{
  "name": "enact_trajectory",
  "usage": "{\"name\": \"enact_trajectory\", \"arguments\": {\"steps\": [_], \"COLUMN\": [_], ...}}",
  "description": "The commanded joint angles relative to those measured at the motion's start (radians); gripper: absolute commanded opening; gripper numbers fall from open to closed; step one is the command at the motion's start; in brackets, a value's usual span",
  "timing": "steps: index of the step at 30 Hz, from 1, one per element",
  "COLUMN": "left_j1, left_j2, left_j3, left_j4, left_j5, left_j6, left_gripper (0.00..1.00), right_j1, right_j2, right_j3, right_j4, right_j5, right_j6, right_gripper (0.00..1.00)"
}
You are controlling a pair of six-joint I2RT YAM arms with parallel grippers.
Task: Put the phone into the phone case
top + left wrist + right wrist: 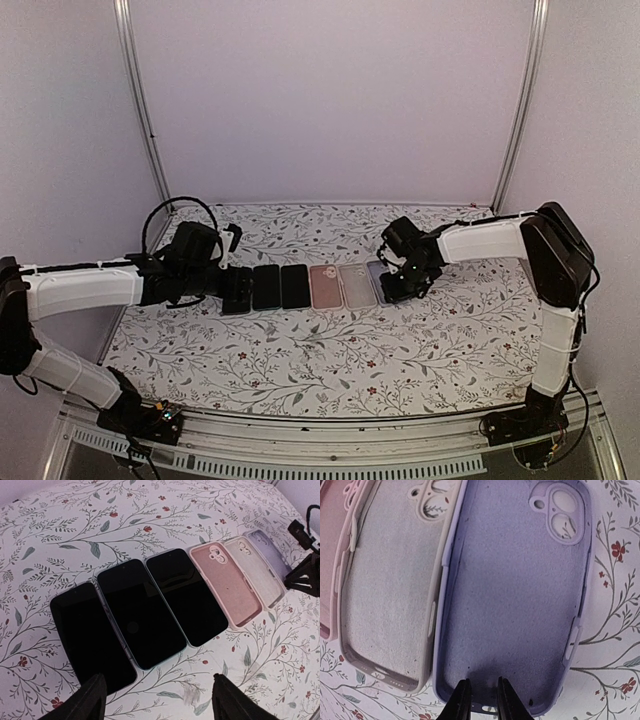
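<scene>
Three dark phones lie side by side: left, middle, right, also in the top view as a row of phones. Right of them lie three empty cases: pink, beige and lilac. My left gripper is open and hovers at the phones' near ends, one finger over the left phone's corner. My right gripper is low over the lilac case's bottom edge. Its fingers stand a narrow gap apart, and only the case's floor and bottom rim show between them.
The floral tablecloth covers the whole table. White walls and metal posts enclose it at the back and sides. Black cables loop behind the left wrist. Bare cloth lies between the row and the arms' bases.
</scene>
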Motion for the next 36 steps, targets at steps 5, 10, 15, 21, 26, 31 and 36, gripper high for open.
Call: {"name": "enact_trajectory", "arguments": {"steps": [5, 10, 15, 21, 26, 31, 36], "left_j1": [-0.022, -0.022, -0.022, -0.023, -0.023, -0.023, -0.023], "left_j2": [-0.016, -0.035, -0.051, -0.052, -0.056, -0.04, -0.034], "left_j3": [-0.006, -0.013, -0.027, -0.032, -0.042, -0.037, -0.023], "left_j4": [0.014, 0.003, 0.004, 0.008, 0.006, 0.005, -0.004], "left_j5": [0.003, 0.004, -0.007, 0.006, 0.003, 0.011, 0.0], "left_j6": [0.014, 0.022, 0.022, 0.018, 0.019, 0.023, 0.024], "left_gripper": [0.74, 0.74, 0.74, 0.74, 0.74, 0.74, 0.74], "right_j1": [0.053, 0.073, 0.089, 0.091, 0.091, 0.125, 0.155], "right_j2": [-0.079, -0.147, -0.205, -0.232, -0.21, -0.137, -0.02], "right_j3": [-0.157, -0.225, -0.259, -0.17, 0.024, 0.19, 0.362], "right_j4": [-0.183, -0.214, -0.242, -0.262, -0.267, -0.202, -0.161], "right_j5": [-0.059, -0.062, -0.066, -0.052, 0.054, 0.069, 0.067], "right_j6": [0.044, 0.09, 0.112, 0.114, 0.104, 0.1, 0.097], "right_gripper": [0.21, 0.21, 0.21, 0.22, 0.27, 0.39, 0.59]}}
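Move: The right fingertips are already down inside the purple phone case by its near end; its middle lies about 6 cm ahead of this hand, 2 cm to its left and nearly level in height. The clear case stands some 10 cm left and 5 cm ahead of the hand, the pink case about 19 cm left and 5 cm ahead. From the left hand, the purple case is roughly 36 cm to the right, 10 cm ahead and 12 cm lower. Keep the right fingertips low in the purple case against its near wall and drag the case back towards the base about 10 cm, with a slight drift to the right. Then lift out of it and swing the gripper up some 12 cm, forward and left, opening the fingers partway as it climbs. ##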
